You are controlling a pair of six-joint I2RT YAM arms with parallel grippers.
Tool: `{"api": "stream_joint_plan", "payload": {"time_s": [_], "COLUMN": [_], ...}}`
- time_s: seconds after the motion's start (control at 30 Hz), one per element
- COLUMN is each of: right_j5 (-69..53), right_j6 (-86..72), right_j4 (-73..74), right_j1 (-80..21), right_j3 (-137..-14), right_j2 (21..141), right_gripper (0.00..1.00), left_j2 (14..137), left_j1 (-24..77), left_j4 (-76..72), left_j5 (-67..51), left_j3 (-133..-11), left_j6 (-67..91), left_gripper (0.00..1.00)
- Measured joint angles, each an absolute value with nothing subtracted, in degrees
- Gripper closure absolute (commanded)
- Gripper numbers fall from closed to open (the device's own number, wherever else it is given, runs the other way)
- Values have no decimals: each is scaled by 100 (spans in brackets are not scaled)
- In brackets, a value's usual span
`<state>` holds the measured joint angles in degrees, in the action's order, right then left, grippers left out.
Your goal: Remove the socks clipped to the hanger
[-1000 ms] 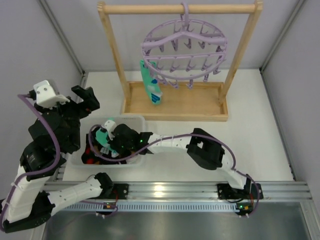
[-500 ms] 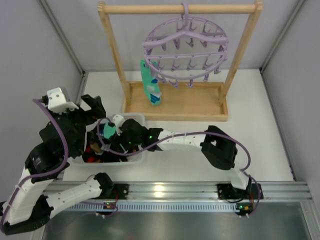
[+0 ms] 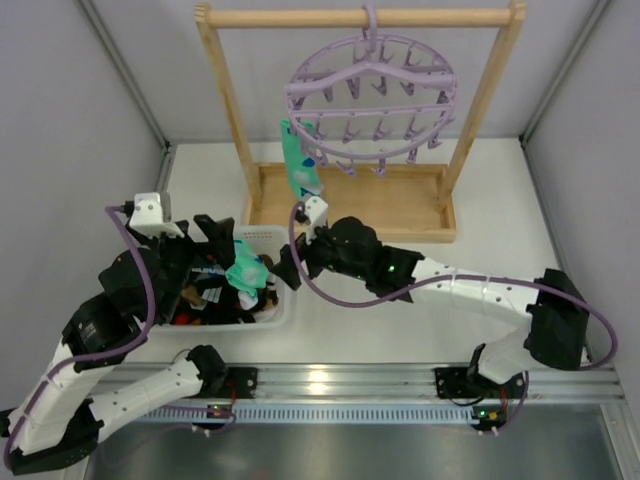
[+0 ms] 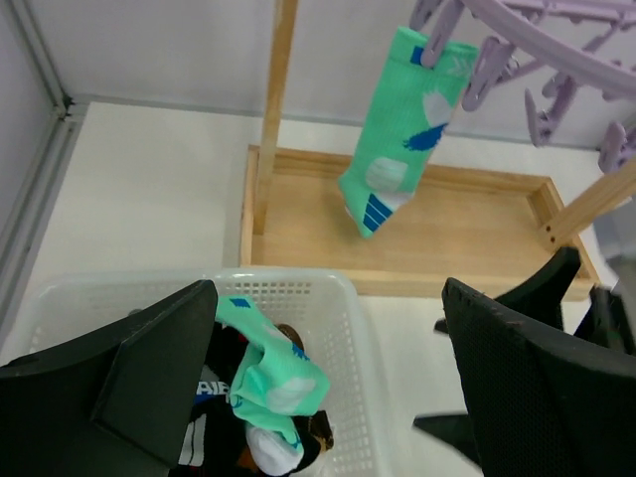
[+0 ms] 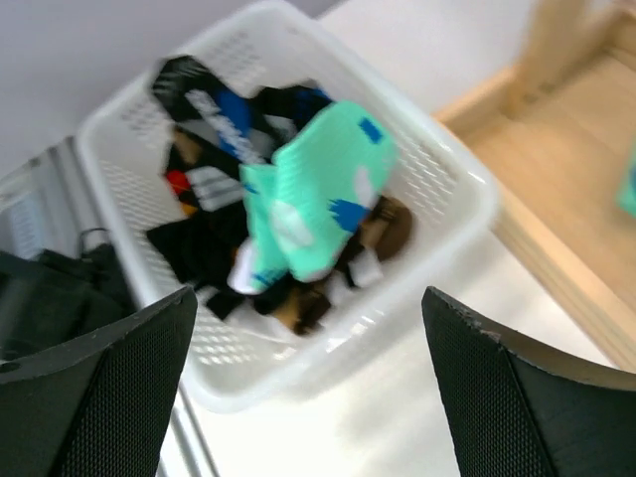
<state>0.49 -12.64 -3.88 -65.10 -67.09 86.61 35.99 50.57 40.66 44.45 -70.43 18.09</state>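
The lavender hanger [image 3: 370, 100] hangs from the wooden rail, and one teal sock [image 3: 300, 160] is still clipped at its left side. That sock [image 4: 402, 129] hangs from a clip of the hanger [image 4: 556, 40] over the wooden base. Another teal sock [image 3: 245, 270] lies on the dark and brown socks [image 5: 209, 109] in the white basket [image 3: 275, 237]. My right gripper [image 3: 288, 265] stands open at the basket's right rim, nothing between its fingers. My left gripper [image 3: 207, 250] hovers open over the basket, empty.
The wooden frame's base tray [image 3: 350, 215] stands just behind the basket, its uprights at either side and its rail [image 3: 300, 17] across the top. Grey walls close in left and right. The aluminium rail [image 3: 330, 385] runs along the near edge.
My right gripper has opened, let the teal sock fall into the basket and drawn back to the right rim. My left arm has swung right, over the basket.
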Motion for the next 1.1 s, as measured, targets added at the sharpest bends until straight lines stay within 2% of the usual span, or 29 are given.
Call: {"api": "stream_joint_plan", "payload": {"time_s": [0.13, 0.27, 0.5, 0.77, 1.1], "right_j5": [180, 255, 25, -460, -961], "right_j6": [-1273, -1291, -987, -707, -499], "right_j4": [-609, -733, -1334, -2834, -4136], "right_j1": [-5793, -5144, -4746, -3990, -3782], "right_j3": [-5857, -5345, -4941, -5127, -6495], "right_j2": [8093, 8031, 8110, 9437, 11163], "right_gripper": [9, 7, 4, 5, 12], "left_j2": [3345, 3157, 3256, 3011, 2609], "left_j1": [5054, 5054, 5054, 5054, 5054], "left_j4": [4099, 4119, 4121, 4125, 4125], "left_j5": [4045, 3824, 3286, 2783, 2788], "left_j3": [-6672, -6375, -6128, -5789, -5264], "left_j6": [1809, 1835, 1955, 1859, 1809], "left_gripper": [2, 2, 2, 1, 1]}}
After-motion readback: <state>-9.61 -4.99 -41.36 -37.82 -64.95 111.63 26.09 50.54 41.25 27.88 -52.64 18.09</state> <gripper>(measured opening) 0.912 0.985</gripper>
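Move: The last turquoise sock hangs from the rim clips about 28 cm ahead of your right hand, some 2 cm to its right and 4 cm lower. The frame's left post is 12 cm left of that sock; the hanger's middle is 16 cm right of the sock and 14 cm higher. The dropped sock in the bin is 12 cm left of the right hand, 3 cm ahead, 18 cm down. From the left hand, the hanging sock lies 28 cm ahead, 14 cm right, 19 cm lower. Sweep the open right gripper out from the bin towards the hanging sock, about 23 cm forward, veering roughly 11 cm right and sinking some 10, then easing back left over the last stretch; yaw about 15 degrees clockwise and stop just short of the sock's foot with fingers wide. Meanwhile lower the empty, open left gripper about 10 cm towards the bin, turning clockwise. ##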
